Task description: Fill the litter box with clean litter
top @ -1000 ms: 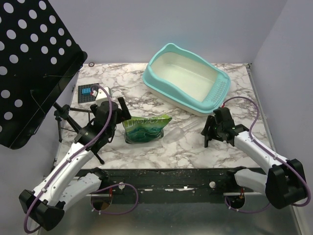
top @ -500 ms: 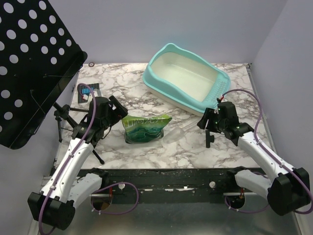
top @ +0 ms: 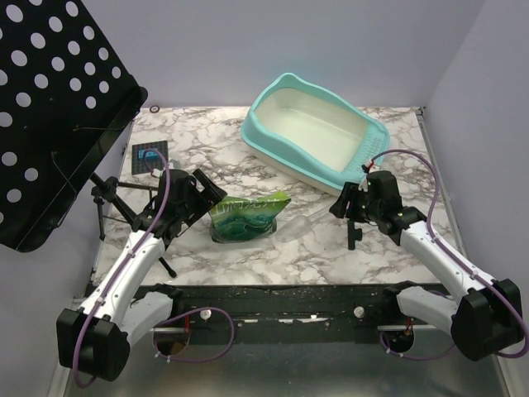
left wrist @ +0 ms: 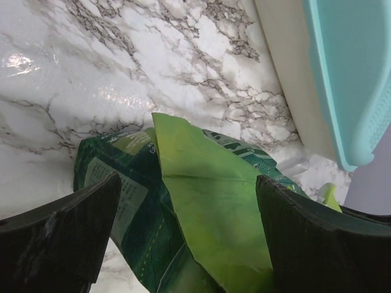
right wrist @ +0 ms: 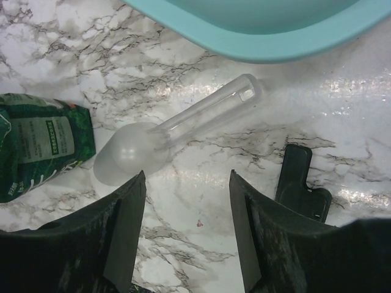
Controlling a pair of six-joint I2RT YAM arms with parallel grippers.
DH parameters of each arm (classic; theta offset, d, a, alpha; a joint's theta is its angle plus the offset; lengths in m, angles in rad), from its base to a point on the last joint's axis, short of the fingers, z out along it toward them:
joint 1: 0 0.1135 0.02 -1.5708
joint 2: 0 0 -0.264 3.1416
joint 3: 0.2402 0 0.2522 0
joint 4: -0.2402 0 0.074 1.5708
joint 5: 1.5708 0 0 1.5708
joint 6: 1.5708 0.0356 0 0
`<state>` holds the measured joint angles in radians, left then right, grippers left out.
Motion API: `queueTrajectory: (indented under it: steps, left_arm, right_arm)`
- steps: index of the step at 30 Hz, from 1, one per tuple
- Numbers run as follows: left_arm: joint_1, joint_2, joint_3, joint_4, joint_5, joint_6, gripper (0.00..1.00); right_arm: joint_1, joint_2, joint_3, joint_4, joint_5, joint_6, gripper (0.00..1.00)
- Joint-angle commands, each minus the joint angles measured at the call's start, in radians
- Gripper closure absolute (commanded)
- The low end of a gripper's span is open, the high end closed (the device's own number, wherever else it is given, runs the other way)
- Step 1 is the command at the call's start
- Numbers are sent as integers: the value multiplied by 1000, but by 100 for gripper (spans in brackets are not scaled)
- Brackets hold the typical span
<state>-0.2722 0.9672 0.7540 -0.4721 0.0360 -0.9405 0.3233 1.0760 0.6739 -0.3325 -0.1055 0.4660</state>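
Observation:
The turquoise litter box [top: 314,136] stands at the back right of the table, and its cream inside shows no litter. Its rim also shows in the left wrist view [left wrist: 348,79] and the right wrist view [right wrist: 263,36]. No beige granules show in any view. A crinkly green bag [top: 246,217] lies mid-table. My left gripper [top: 205,195] is open at the bag's left end, and the bag [left wrist: 201,201] sits between its jaws [left wrist: 189,232]. A clear scoop [top: 302,225] lies to the right of the bag. My right gripper [top: 343,203] is open and empty, just short of the scoop [right wrist: 159,140].
A black perforated panel [top: 50,107] on a tripod stand [top: 111,203] overhangs the table's left side. A small black device with a blue display [top: 149,157] lies at back left. A small black plastic piece [top: 355,236] lies by my right gripper and shows in its wrist view [right wrist: 302,183].
My left gripper has moved right, up to the green bag's left end. My right gripper has shifted back and left toward the scoop, uncovering more of the black piece.

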Motion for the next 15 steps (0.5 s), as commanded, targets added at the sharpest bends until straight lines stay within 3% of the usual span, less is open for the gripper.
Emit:
queueTrajectory:
  steps: [1,5,10,15]
  left_arm:
    - [7,-53,-77,153,27,-30,2]
    - [10,-65,-84,197,1,0,14]
    - [11,-96,-133,321,-18,5,62]
    - [16,-111,-165,430,-22,45,100]
  right_arm:
    - [11,-1,-22,36,-43,-15,37]
    - [14,2,-34,55,-62,-17,41]
    - [28,9,-42,76,-85,-13,49]
    - [51,6,-13,81,-103,-46,59]
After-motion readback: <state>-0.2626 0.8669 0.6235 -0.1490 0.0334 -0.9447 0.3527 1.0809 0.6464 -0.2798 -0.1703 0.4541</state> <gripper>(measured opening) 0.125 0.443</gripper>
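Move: The litter bag's green top flap sits almost between the left hand's open fingers, about 1 cm ahead, 2 cm right and 2 cm below. The middle of the litter bag is some 8 cm right, 2 cm back and 9 cm down, with the clear scoop roughly 26 cm right, 3 cm ahead and 15 cm below that hand. From the right hand, the flap is about 33 cm left, 1 cm ahead and 3 cm up. Upward and somewhat forward, about 4 cm in all, the left hand goes while its fingertips tip up by some 15 degrees; its wide-open fingers close almost fully and pinch the left end of the litter bag's green top flap. The right hand drifts about 2 cm left towards the bag, empty, narrowing its fingers partway. ##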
